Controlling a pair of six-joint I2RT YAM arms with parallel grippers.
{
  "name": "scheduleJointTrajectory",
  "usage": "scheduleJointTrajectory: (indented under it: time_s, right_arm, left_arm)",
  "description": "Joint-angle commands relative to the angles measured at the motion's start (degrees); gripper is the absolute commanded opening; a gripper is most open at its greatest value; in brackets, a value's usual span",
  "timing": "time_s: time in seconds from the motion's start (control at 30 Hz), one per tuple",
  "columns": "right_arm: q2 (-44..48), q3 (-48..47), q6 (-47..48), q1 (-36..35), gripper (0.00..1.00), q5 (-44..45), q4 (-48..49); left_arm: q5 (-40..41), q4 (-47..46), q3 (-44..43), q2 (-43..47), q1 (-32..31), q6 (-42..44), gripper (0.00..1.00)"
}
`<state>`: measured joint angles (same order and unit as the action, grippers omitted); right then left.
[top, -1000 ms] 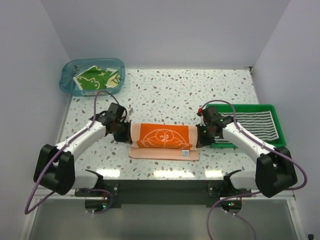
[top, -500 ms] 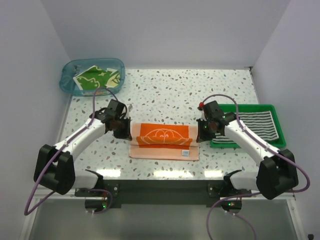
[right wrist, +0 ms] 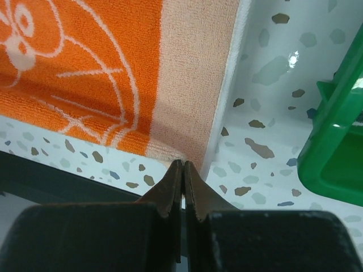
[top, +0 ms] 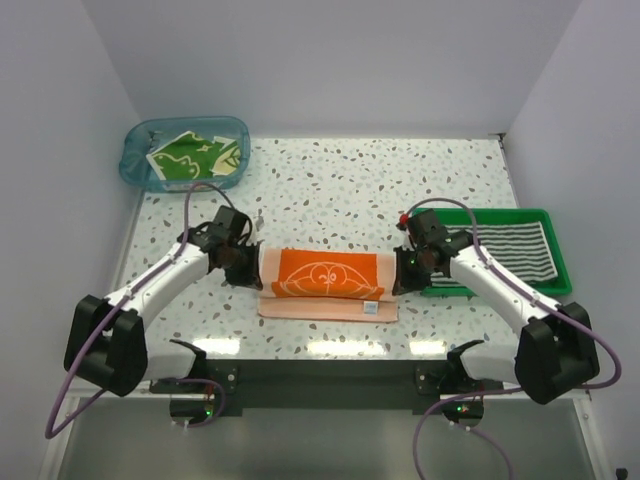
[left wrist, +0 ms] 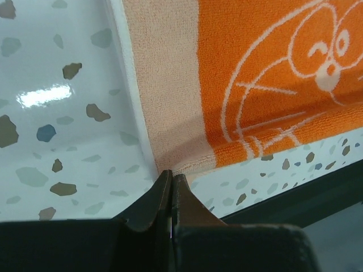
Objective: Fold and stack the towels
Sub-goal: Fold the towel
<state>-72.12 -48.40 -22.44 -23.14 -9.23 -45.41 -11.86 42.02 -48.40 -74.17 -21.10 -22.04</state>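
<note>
The orange towel (top: 325, 275) with the white cartoon lies at the table's near middle, its upper layer lifted over the pale peach layer beneath. My left gripper (top: 248, 268) is shut on its left corner, which the left wrist view shows pinched at the tips (left wrist: 171, 174) below the orange towel (left wrist: 266, 73). My right gripper (top: 397, 272) is shut on the right corner, tips (right wrist: 182, 164) closed on the orange towel's (right wrist: 85, 73) peach border. The striped towel (top: 515, 250) lies in the green tray. The green towel (top: 190, 155) sits in the blue bin.
The green tray (top: 500, 213) stands just right of my right gripper, and its corner (right wrist: 334, 153) shows in the right wrist view. The clear blue bin (top: 135, 140) is at the back left. The speckled tabletop (top: 380, 180) ends at the dark front edge.
Both grippers, holding the towel's corners, moved toward the back half a second ago and have come nearer again. The raised orange layer shows wider than it did then.
</note>
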Motion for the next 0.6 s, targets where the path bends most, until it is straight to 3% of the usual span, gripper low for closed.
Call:
scheduleJointTrajectory:
  time_s: [0.0,0.2,0.3,0.43,0.5,0.57]
  right_arm:
    - [-1.36,2.43,-0.33,0.99,0.00,3.70,-2.50]
    - [-4.26,4.45,-0.68,0.90,0.00,2.47,0.31]
    - [-3.91,4.81,-1.03,0.55,0.04,1.68,0.41]
    - [-0.93,5.25,-1.47,0.02,0.27,-1.13,-1.43]
    - [0.65,5.16,-1.82,-0.68,0.30,-2.10,-3.36]
    - [3.81,4.46,-1.82,-1.12,0.34,-3.77,-4.86]
  left_arm:
    - [3.60,2.46,2.96,-0.97,0.89,0.86,0.00]
    - [2.45,0.00,5.42,-3.00,0.89,1.04,0.00]
    - [1.23,-0.18,5.77,-2.65,0.89,1.04,0.12]
    - [0.87,1.39,5.43,0.07,0.89,1.13,0.37]
    - [0.08,2.19,5.07,2.61,0.89,0.78,0.50]
    - [-2.28,2.54,4.11,4.90,0.98,-0.19,0.56]
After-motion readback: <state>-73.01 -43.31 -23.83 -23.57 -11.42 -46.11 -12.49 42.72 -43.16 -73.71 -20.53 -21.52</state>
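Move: Both my hands still pinch the near corners of the orange towel's upper layer, held some 4 cm above the table. The spot to lay it, the near edge of the lower layer, is about 5 cm back of each hand and 4 cm below: its left corner straight back of my left, its right corner straight back of my right. From my right hand the white tag lies about 5 cm left and 3 cm back, and the green tray's middle 18 cm right and 7 cm ahead. I bring both hands down together by a good 3 cm and back towards myself by about 3 cm, tipping the fingertips slightly inward to my base, to lay the pinched corners onto the towel's lower layer. Once low, I open both grippers, the left about halfway and the right a third, let go of the cloth and begin to lift slightly. ##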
